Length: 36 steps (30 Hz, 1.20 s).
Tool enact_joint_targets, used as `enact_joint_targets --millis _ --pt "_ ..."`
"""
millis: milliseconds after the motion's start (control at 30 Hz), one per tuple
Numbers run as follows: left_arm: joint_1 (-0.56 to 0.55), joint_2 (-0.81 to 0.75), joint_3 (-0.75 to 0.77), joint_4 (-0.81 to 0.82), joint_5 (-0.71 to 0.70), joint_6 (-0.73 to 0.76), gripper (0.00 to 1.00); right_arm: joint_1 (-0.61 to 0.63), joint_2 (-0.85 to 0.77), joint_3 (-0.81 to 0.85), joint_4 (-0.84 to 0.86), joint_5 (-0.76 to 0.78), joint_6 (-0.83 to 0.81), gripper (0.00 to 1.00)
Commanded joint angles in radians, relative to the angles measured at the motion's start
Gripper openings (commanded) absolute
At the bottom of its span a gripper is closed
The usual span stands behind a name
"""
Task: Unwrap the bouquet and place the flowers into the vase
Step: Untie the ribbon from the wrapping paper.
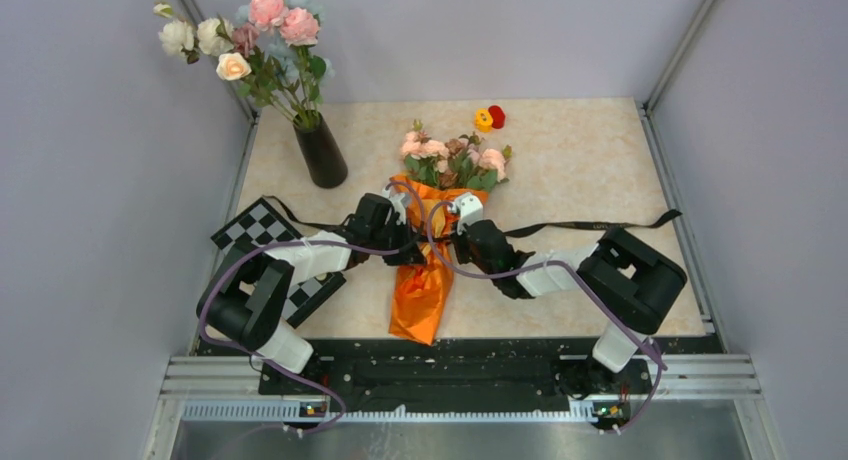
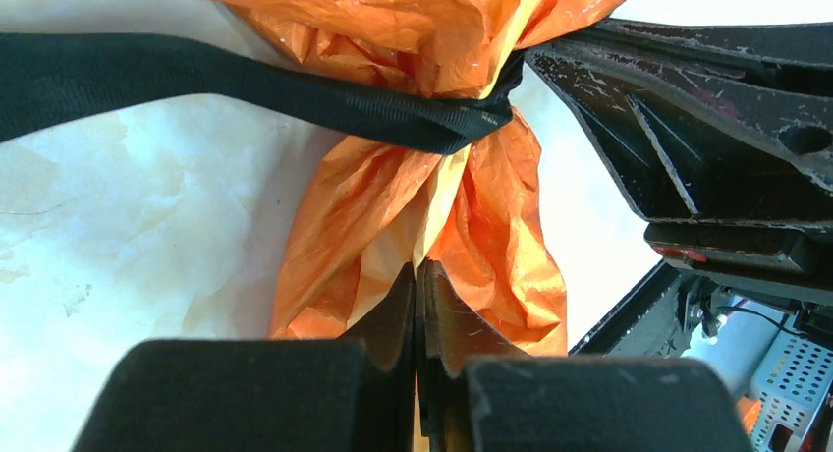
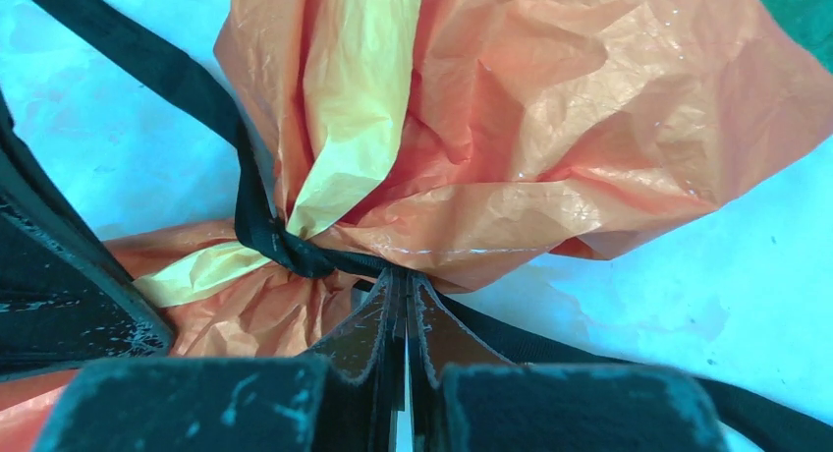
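The bouquet point(image 1: 425, 270) lies on the table between my arms, a cone of shiny orange paper point(image 2: 393, 206) with pink and peach flowers point(image 1: 450, 160) at its far end. A black ribbon point(image 1: 600, 223) is knotted round its waist and trails out to both sides. My left gripper point(image 1: 400, 242) is shut on a fold of the orange paper point(image 2: 420, 270) just below the ribbon point(image 2: 196, 79). My right gripper point(image 1: 455, 242) is shut on the ribbon point(image 3: 405, 275) right beside the knot point(image 3: 285, 251). The black vase point(image 1: 322, 155) stands at the far left.
A loose bunch of white and pink flowers point(image 1: 255, 40) fills the vase. Small yellow and red flower heads point(image 1: 489, 117) lie at the far edge. A checkerboard card point(image 1: 262, 225) sits under the left arm. Grey walls close in the table on three sides.
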Motion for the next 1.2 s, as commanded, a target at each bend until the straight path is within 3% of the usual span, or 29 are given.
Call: enact_joint_targets --millis 0,433,833,1000,1167 --pt "-0.002 0.000 -0.021 -0.002 0.005 -0.007 0.00 -0.003 -0.040 -0.008 0.044 0.135 0.017 0.00" --pt "-0.002 -0.027 -0.038 -0.001 -0.020 -0.019 0.00 -0.003 -0.079 -0.050 0.020 0.183 0.142 0.00" --pt "-0.001 -0.032 -0.043 -0.001 -0.022 -0.029 0.00 -0.006 -0.179 -0.109 -0.006 0.041 0.223 0.00" --pt "-0.001 -0.035 -0.044 -0.001 -0.019 -0.026 0.00 -0.045 -0.272 -0.127 -0.057 -0.051 0.254 0.17" --pt "-0.001 -0.034 -0.040 -0.001 -0.018 -0.023 0.00 -0.165 -0.347 -0.164 -0.033 -0.292 0.284 0.38"
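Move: The right fingers are shut on the black ribbon close to its knot, whose middle lies about 3 cm to their left and perhaps 1 cm back and 1 cm lower. The peach flowers lie about 16 cm ahead of the right hand; the orange paper's tail end is roughly 14 cm back and 6 cm left. From the left hand, shut on the paper, the knot is about 4 cm ahead, 2 cm right and 1 cm lower. Keeping its pinch on the ribbon beside the knot, the right hand draws it to the right, away from the knot, by about 3 cm, then back towards the robot some 2 cm while the wrist turns about 10 degrees clockwise. It then parts its fingers about a third of the way, letting go of the ribbon, and rises 4 to 5 cm off it with its left side tipping up, while the left hand stays put, still shut on the paper just behind the knot. ##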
